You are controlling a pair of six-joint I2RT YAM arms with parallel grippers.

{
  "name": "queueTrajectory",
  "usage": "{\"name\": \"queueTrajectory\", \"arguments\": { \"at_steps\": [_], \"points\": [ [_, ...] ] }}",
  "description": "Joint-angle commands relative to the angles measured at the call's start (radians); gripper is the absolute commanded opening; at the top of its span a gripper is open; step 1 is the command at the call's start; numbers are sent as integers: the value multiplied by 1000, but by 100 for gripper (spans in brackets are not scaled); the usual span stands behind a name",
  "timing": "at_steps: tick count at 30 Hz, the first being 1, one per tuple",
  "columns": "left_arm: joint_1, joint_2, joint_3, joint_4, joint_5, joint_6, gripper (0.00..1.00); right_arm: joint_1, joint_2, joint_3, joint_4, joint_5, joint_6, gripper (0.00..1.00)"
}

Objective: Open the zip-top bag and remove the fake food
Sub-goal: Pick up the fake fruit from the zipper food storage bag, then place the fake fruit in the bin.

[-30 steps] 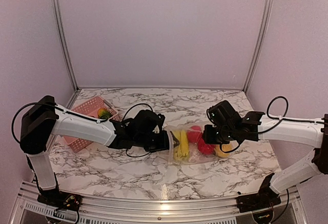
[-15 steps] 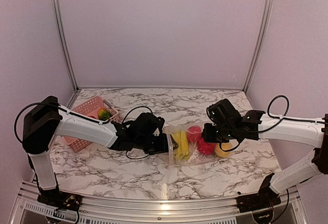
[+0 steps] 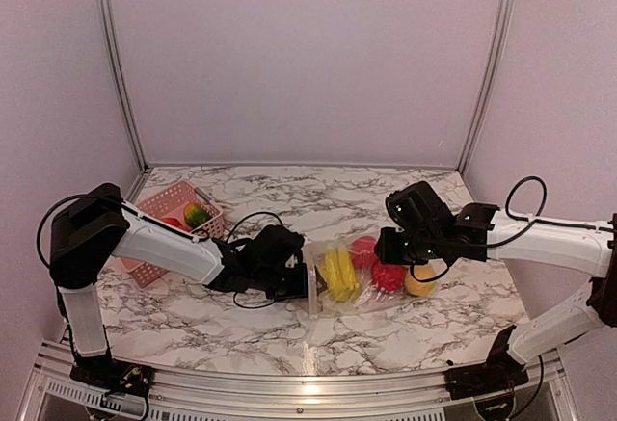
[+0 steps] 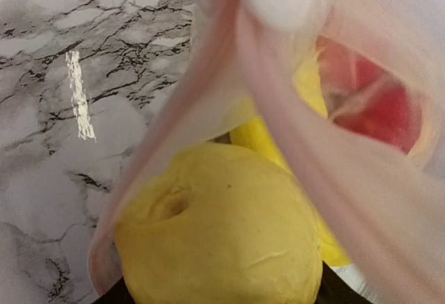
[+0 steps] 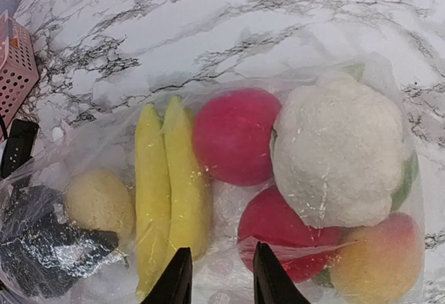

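The clear zip-top bag point(image 3: 371, 298) lies on the marble with its mouth to the left. My left gripper point(image 3: 301, 281) reaches in through the mouth and is shut on a yellow lemon point(image 4: 222, 234), which fills the lower left wrist view under the bag's rim point(image 4: 292, 130). Through the plastic, the right wrist view shows the same lemon point(image 5: 101, 203) and the left gripper point(image 5: 42, 248). Also inside are yellow bananas point(image 5: 167, 193), two red fruits point(image 5: 233, 137), a white cauliflower point(image 5: 337, 151) and an orange piece point(image 5: 375, 255). My right gripper point(image 5: 221, 276) sits over the bag, jaws narrowly apart with crinkled plastic between them.
A pink slatted basket point(image 3: 159, 204) stands at the back left and holds a green-and-orange piece point(image 3: 196, 214). The left arm's black cable loops over the marble between basket and bag. Purple walls close in the table at the back and both sides.
My left gripper has drawn back to the left toward the bag's mouth with the lemon. The bag's mouth has shifted a little left, and the right gripper has risen a little.
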Motion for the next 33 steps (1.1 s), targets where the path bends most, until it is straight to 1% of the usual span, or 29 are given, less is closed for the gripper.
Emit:
{"name": "queueTrajectory", "arguments": {
  "at_steps": [1, 5, 10, 17, 20, 24, 29, 33],
  "points": [
    [0, -58, -41, 26, -44, 1, 62, 10, -9, 51, -30, 21, -16, 29],
    [1, -114, -60, -10, -105, 4, 62, 10, -9, 64, -35, 21, -22, 30],
    [1, -180, -118, -16, -134, -20, 63, 10, -2, 79, -37, 24, -37, 30],
    [3, -274, -175, -67, -199, -35, 63, 10, 1, 92, -40, 26, -43, 31],
    [13, -309, -186, -119, -236, -45, 63, 10, 2, 91, -39, 26, -43, 31],
    [28, -368, -197, -208, -321, -58, 63, 10, -6, 87, -41, 29, -44, 31],
    [95, -456, -221, -280, -387, -52, 63, 10, -25, 80, -45, 34, -44, 31],
    [189, -533, -220, -332, -411, -19, 63, 10, -38, 71, -46, 35, -43, 31]
  ]
}}
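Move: The yellow fruit is already in the left fingers, inside the bag's open mouth. The pink basket lies about 34 cm to the left of the left gripper and some 14 cm farther out, at much its height. In the bag, the bananas lie roughly 7 cm to the left gripper's right and 1 cm ahead, the nearer red fruit some 18 cm right and 1 cm ahead. From the right gripper the basket is about 50 cm left, 17 cm ahead, 9 cm lower. Draw the left gripper out through the bag's mouth with the yellow fruit still gripped, easing left and up at first, then sweeping faster towards the basket: about 14 cm left and 7 cm up in all, with some forward near the end. Swing the wrist some 25 degrees counter-clockwise on the way. Let the right gripper rise about 2 cm above the bag. ##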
